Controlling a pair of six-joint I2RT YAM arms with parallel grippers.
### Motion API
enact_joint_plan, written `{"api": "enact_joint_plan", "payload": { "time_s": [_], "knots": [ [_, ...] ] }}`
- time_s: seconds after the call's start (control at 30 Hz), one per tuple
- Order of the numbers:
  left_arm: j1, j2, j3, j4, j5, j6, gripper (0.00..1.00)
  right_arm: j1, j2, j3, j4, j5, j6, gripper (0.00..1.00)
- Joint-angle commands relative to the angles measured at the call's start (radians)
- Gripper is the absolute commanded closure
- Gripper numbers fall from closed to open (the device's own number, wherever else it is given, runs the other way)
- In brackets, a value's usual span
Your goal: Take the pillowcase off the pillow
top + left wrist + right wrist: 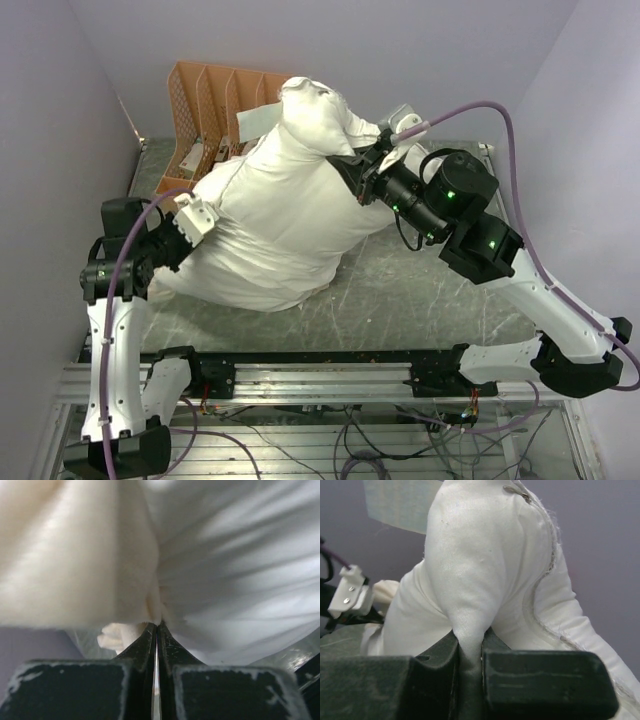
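Note:
The pillow is a plump white mass across the table, one pointed corner raised at the back. My right gripper is shut on a fold of its smooth white skin, beside a zip seam, and holds that side up. At the pillow's left edge my left gripper is shut. In the left wrist view its tips pinch the crease where the cream pillowcase meets the white pillow. A cream frill pokes out beside the left finger. Most of the pillowcase is hidden.
An orange slotted rack stands at the back left behind the pillow, with a pale label hanging from the pillow in front of it. The grey marbled table shows in front and to the right. Purple-grey walls close in on both sides.

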Motion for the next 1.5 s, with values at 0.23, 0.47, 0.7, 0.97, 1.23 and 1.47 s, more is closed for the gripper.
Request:
{"api": "enact_joint_plan", "payload": {
  "time_s": [0.23,0.47,0.7,0.97,1.23,1.47],
  "knots": [
    [0.092,-0.055,-0.286,0.003,-0.396,0.321,0.93,-0.14,-0.131,-0.086,0.204,0.351,0.03,1.0],
    [0.263,-0.039,-0.356,-0.032,-0.476,0.548,0.93,-0.264,-0.133,-0.121,0.21,0.557,0.1,1.0],
    [0.295,-0.07,-0.306,-0.134,-0.372,0.595,0.92,-0.294,-0.164,-0.184,0.259,0.253,0.172,1.0],
    [0.294,0.087,0.336,-0.533,0.269,0.347,0.18,-0.294,-0.095,-0.128,0.309,-0.255,0.268,1.0],
    [0.293,0.085,0.536,-0.423,0.575,0.056,0.06,-0.293,-0.066,-0.008,0.444,-0.653,0.46,1.0],
    [0.293,0.016,0.489,-0.316,0.621,-0.036,0.04,-0.293,-0.124,-0.046,0.587,-0.827,0.594,1.0]
  ]
}}
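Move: The left fingers are already shut on the cream pillowcase hem. The pillow's middle is roughly 17 cm to their right, 8 ahead and 8 lower; the organizer's middle is some 27 cm ahead, 2 right and 13 lower. The right hand already pinches a pillow corner, with the white tag some 9 cm ahead of it, 16 left and slightly higher. From the right hand, the hem is roughly level fore and aft, 33 cm left and 25 lower. Still pinching the pillowcase hem, the left hand drags it down and left about 14 cm each, then also back, rolling its left side up, while the right swings the pinched corner some 16 cm right and 8 forward, turning clockwise. The left then opens wide, letting go, and climbs sharply while moving right; the right keeps its pinch, returning left, then back and up, turning counter-clockwise. ##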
